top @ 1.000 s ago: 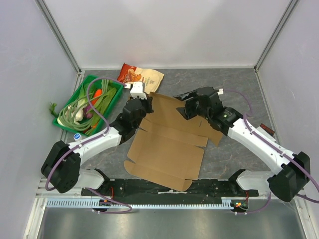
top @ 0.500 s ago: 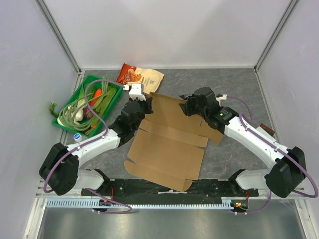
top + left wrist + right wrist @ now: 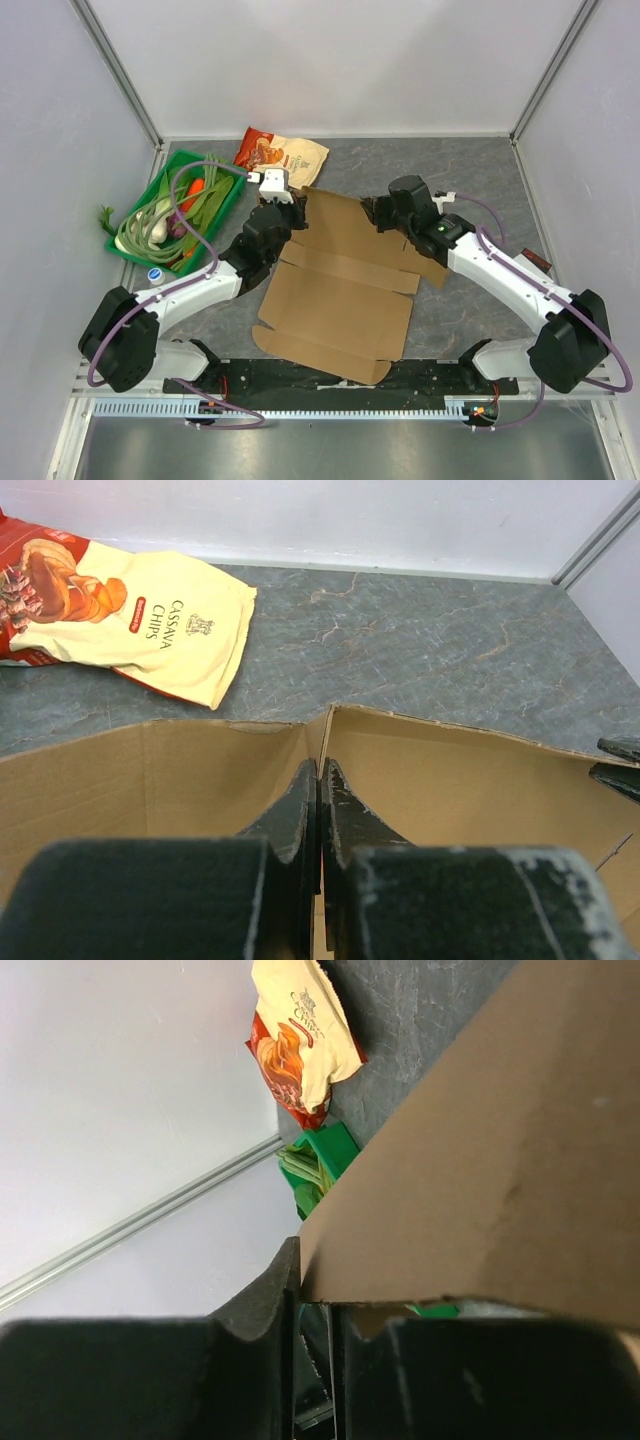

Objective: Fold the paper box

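Observation:
The paper box [image 3: 340, 290] is a flat brown cardboard cutout lying mid-table, its far flaps raised. My left gripper [image 3: 283, 208] is at the far left flap. In the left wrist view it [image 3: 320, 765] is shut with the thin cardboard edge [image 3: 450, 770] pinched between its fingers. My right gripper [image 3: 372, 212] is at the far right flap. In the right wrist view its jaws [image 3: 310, 1260] stand a narrow gap apart. The flap's corner [image 3: 500, 1160] meets the left fingertip and covers the right one. Whether it is pinched does not show.
A green basket [image 3: 225, 208] of vegetables sits at the left. A cream-and-red snack bag [image 3: 283, 155] lies behind the cardboard by the back wall. A small white-and-blue bottle [image 3: 155, 275] lies near the left arm. A dark object [image 3: 540, 262] lies at the right edge.
My right gripper's jaws have narrowed from wide open to a thin gap at the far right flap, and that arm has shifted slightly. The left gripper keeps its hold.

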Controlling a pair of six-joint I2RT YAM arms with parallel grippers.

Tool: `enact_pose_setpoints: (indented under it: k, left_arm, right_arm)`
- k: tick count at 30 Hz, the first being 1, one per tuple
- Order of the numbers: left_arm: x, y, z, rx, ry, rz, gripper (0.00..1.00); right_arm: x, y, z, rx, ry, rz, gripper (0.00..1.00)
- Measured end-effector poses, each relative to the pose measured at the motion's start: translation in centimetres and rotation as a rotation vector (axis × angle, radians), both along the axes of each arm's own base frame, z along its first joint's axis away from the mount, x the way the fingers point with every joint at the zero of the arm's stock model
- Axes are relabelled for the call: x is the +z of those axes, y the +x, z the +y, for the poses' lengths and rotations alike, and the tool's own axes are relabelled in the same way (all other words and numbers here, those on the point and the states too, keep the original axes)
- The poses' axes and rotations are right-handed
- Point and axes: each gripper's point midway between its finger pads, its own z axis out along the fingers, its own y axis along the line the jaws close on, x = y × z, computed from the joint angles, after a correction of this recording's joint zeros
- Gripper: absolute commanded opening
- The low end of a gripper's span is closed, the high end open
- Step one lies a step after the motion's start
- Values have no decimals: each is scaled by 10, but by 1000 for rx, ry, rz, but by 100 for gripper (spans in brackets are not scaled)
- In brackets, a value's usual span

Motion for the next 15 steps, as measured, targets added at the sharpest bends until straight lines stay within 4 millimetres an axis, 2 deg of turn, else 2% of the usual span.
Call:
enact_pose_setpoints:
  k: [3, 9, 14, 15]
  left_arm:
    - [0, 0, 0, 0, -1, -1, 7]
    - [-11, -5, -3, -14, -11, 49, 28]
    - [-29, -24, -2, -48, -53, 123, 43]
    - [-33, -29, -1, -58, -62, 135, 50]
  right_arm:
    - [-5, 0, 0, -1, 8, 5, 1]
    - [-14, 3, -3, -4, 11, -21, 0]
    - [-27, -2, -21, 4, -61, -116, 0]
    - [-29, -4, -24, 9, -70, -137, 0]
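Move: The left hand still pinches the paper box's raised left corner, right at its fingertips; the chips bag lies about 18 cm ahead and 7 cm left of that hand, some 20 cm lower, and the vegetable basket about 28 cm left, 5 cm ahead and 17 cm lower. The box's raised far edge is already between the right hand's nearly shut fingers, with that same corner roughly 14 cm to this hand's left and 2 cm ahead. The right hand finishes closing on the raised far edge, sinks about 3 cm and, late on, draws some 2 cm to the right with the edge in its grip, the fingertips tilting up a little. Meanwhile the left hand opens to nearly half and lets go of the corner, backing off and sinking about 3 cm each way while its fingers tip down some 10 degrees, so that it ends below and behind the corner. ##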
